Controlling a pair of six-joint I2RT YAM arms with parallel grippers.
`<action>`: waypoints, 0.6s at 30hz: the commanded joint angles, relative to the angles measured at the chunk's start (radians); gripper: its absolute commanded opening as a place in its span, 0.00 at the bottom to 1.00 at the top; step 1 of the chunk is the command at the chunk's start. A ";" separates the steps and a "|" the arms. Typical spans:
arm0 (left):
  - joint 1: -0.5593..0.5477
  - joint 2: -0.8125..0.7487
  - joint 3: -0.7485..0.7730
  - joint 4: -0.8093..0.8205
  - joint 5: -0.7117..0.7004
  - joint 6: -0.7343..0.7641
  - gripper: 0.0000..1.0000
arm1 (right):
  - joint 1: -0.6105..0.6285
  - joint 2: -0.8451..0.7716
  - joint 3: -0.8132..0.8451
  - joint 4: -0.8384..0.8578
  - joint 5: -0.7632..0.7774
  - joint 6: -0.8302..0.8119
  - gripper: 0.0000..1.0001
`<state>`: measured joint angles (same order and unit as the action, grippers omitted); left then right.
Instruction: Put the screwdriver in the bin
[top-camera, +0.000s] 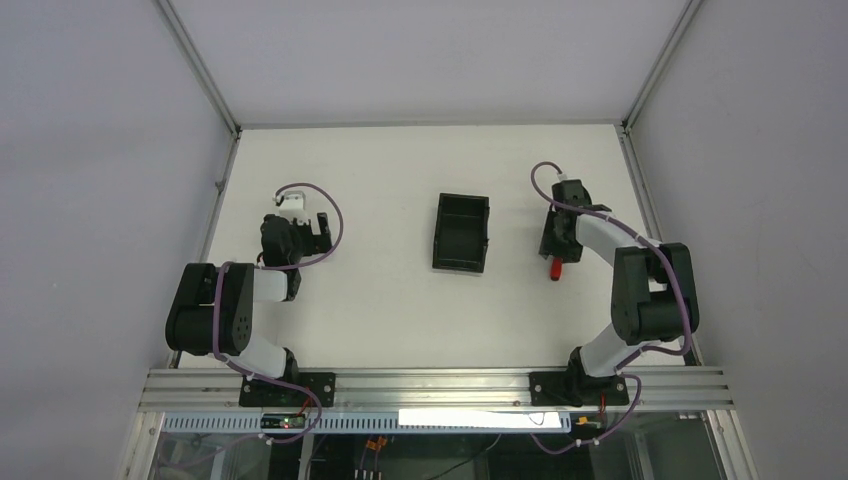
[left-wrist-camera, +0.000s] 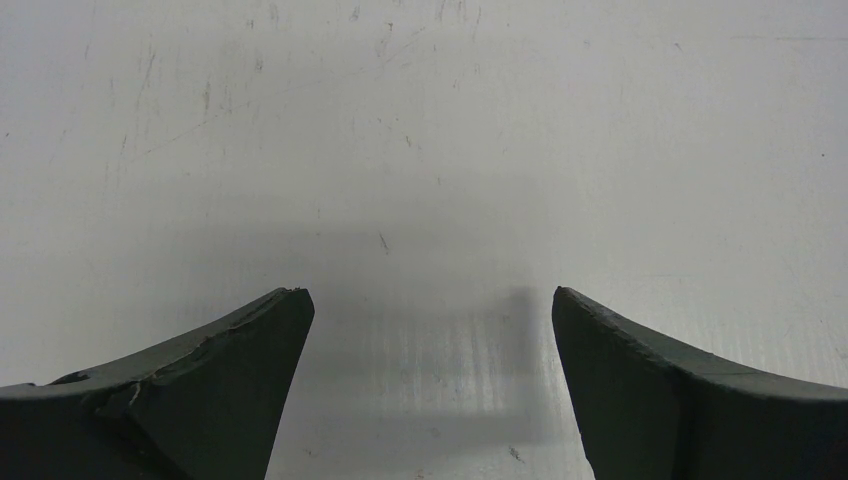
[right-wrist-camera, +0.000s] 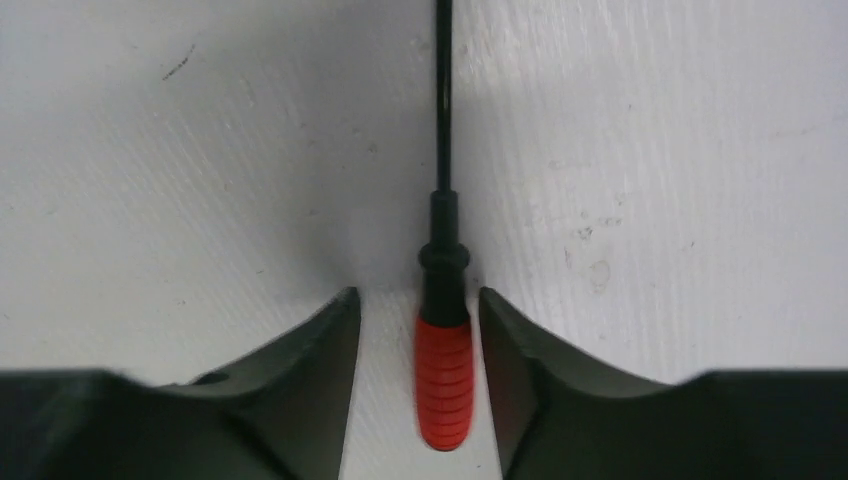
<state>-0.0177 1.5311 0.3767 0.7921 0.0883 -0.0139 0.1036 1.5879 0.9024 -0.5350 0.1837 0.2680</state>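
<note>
The screwdriver (top-camera: 553, 268) lies on the white table right of the bin, its red handle toward the near edge. In the right wrist view its red handle (right-wrist-camera: 444, 370) lies between my fingers and its dark shaft points away. My right gripper (top-camera: 557, 247) is down over it, jaws open around the handle (right-wrist-camera: 417, 293); a gap shows on the left side, and the right finger is very close to the handle. The black bin (top-camera: 441, 236) stands empty at the table's middle. My left gripper (top-camera: 320, 226) is open and empty over bare table (left-wrist-camera: 430, 295).
Grey enclosure walls with metal frame posts (top-camera: 200, 70) surround the table. The aluminium rail (top-camera: 430, 385) with both arm bases runs along the near edge. A purple cable (top-camera: 545, 180) loops above the right wrist.
</note>
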 joint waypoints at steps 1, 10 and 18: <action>0.004 -0.024 -0.002 0.030 0.009 -0.003 0.99 | -0.013 0.015 0.018 0.035 0.019 -0.007 0.38; 0.004 -0.023 -0.002 0.030 0.010 -0.003 0.99 | -0.014 -0.106 0.134 -0.018 0.005 -0.114 0.10; 0.004 -0.023 -0.002 0.031 0.010 -0.003 0.99 | 0.068 -0.291 0.269 -0.095 -0.192 -0.086 0.13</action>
<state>-0.0177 1.5311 0.3767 0.7921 0.0887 -0.0139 0.1089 1.4101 1.0924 -0.6071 0.1093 0.1753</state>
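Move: The screwdriver lies lengthwise forward, its red handle already between the right hand's part-open fingers; its middle is about 5 cm ahead of that hand, level with it sideways and 1 cm below. The bin stands some 22 cm to the right hand's left and 6 cm farther out, at about the same height. From the left hand the screwdriver lies roughly 60 cm to the right, 4 cm back and 4 cm lower. The right hand stays low, easing forward less than a centimetre, while its fingers close the rest of the way and pinch the screwdriver's handle from both sides near the black collar. Then it lifts with gathering speed, about 11 cm up and 4 to 5 cm forward, keeping its grip, the fingers tipping some 15 degrees outward from pointing down and the hand beginning to drift left only at the end. ##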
